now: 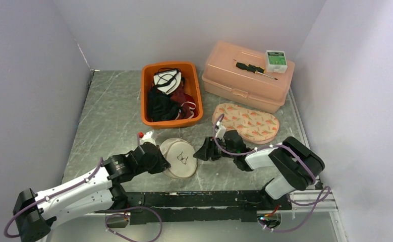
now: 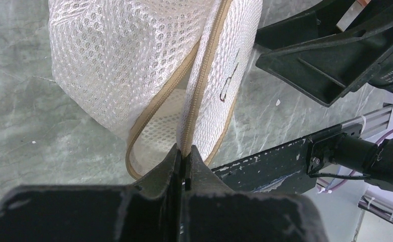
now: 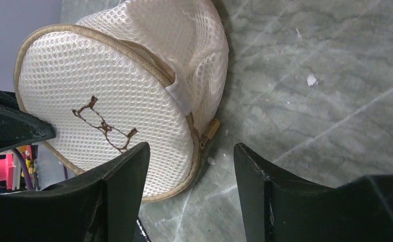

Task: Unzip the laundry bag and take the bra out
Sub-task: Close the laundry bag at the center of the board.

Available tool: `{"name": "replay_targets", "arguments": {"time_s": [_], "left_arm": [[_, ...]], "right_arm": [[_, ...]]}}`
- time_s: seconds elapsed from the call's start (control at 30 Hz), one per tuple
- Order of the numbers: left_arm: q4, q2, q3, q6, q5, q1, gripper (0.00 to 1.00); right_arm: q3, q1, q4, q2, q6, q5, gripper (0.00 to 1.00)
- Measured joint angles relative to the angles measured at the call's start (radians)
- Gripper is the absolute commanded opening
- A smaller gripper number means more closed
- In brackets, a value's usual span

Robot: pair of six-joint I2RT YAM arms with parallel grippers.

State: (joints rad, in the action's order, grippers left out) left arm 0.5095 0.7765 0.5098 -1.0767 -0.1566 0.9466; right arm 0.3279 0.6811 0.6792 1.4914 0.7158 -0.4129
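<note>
The laundry bag [image 1: 180,158] is a round white mesh pouch with tan zipper trim and a small bra outline stitched on its face. It stands on the table between the two arms. My left gripper [image 2: 186,153] is shut on the bag's tan zipper band at its near edge, and the seam gapes a little beside that grip. My right gripper [image 3: 190,147] stands open, its left finger in front of the bag [image 3: 108,101] and its right finger over bare table. The tan zipper pull [image 3: 212,128] hangs at the bag's side just ahead of it. The bra is hidden.
An orange bin [image 1: 146,96] with dark and white garments sits behind the bag. A pink lidded box [image 1: 244,83] carrying a screwdriver and a small green-white box stands at the back right. A patterned pouch [image 1: 248,122] lies in front of it. A black rail [image 1: 194,199] runs along the near edge.
</note>
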Motion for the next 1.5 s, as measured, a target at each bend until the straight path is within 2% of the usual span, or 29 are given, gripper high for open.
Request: {"name": "replay_targets", "arguments": {"time_s": [0.2, 0.37, 0.47, 0.6, 0.77, 0.83, 0.97, 1.27, 1.5], "left_arm": [[0.016, -0.019, -0.028, -0.017, -0.017, -0.001, 0.03], [0.03, -0.02, -0.039, -0.021, -0.026, -0.001, 0.03], [0.034, -0.02, -0.039, -0.021, -0.026, -0.001, 0.03], [0.041, -0.02, -0.039, -0.022, -0.029, -0.001, 0.03], [0.057, -0.02, -0.039, -0.026, -0.042, -0.001, 0.03], [0.058, -0.021, -0.039, -0.026, -0.048, -0.001, 0.03], [0.056, -0.027, -0.035, -0.025, -0.051, -0.003, 0.03], [0.01, 0.01, 0.066, 0.008, 0.018, -0.003, 0.03], [-0.097, 0.152, 0.099, 0.013, 0.127, 0.0, 0.03]], "right_arm": [[0.034, 0.0, 0.103, 0.113, -0.016, -0.043, 0.65], [0.043, 0.0, 0.238, 0.205, 0.006, -0.122, 0.59], [0.051, 0.0, 0.292, 0.246, 0.022, -0.165, 0.5], [0.055, 0.0, 0.329, 0.261, 0.037, -0.201, 0.31], [0.051, 0.0, 0.297, 0.196, 0.032, -0.198, 0.09], [0.044, -0.001, 0.254, 0.123, 0.019, -0.191, 0.0], [0.027, 0.002, 0.125, -0.056, -0.013, -0.163, 0.0], [0.023, 0.006, -0.394, -0.484, -0.054, 0.0, 0.0], [0.055, 0.005, -0.793, -0.65, 0.006, 0.137, 0.0]]}}
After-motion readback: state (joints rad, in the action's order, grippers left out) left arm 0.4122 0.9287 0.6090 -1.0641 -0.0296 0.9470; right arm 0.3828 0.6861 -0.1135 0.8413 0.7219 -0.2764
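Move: At the right hand's left, about 3 cm off and nearly level, is the laundry bag's right-hand rim with the end of its zip; the bag's middle is some 3 cm farther left and 2 cm back of that rim. The printed bag lies roughly 14 cm right and 10 cm ahead of the hand, the orange basket about 9 cm left and 20 cm ahead. From the left hand, already pinching the bag's other end, that rim is about 9 cm right, 2 cm ahead and lower. Reaching left about 3 cm with its fingers around the zip's end, the right hand shuts them on the laundry bag's rim, then rises some 8 cm while swinging back right about 9 cm and slightly towards the base, turning clockwise and finally sinking a little. The left hand keeps its pinch on the zip edge, first easing left and down, then rising and following to the right. ##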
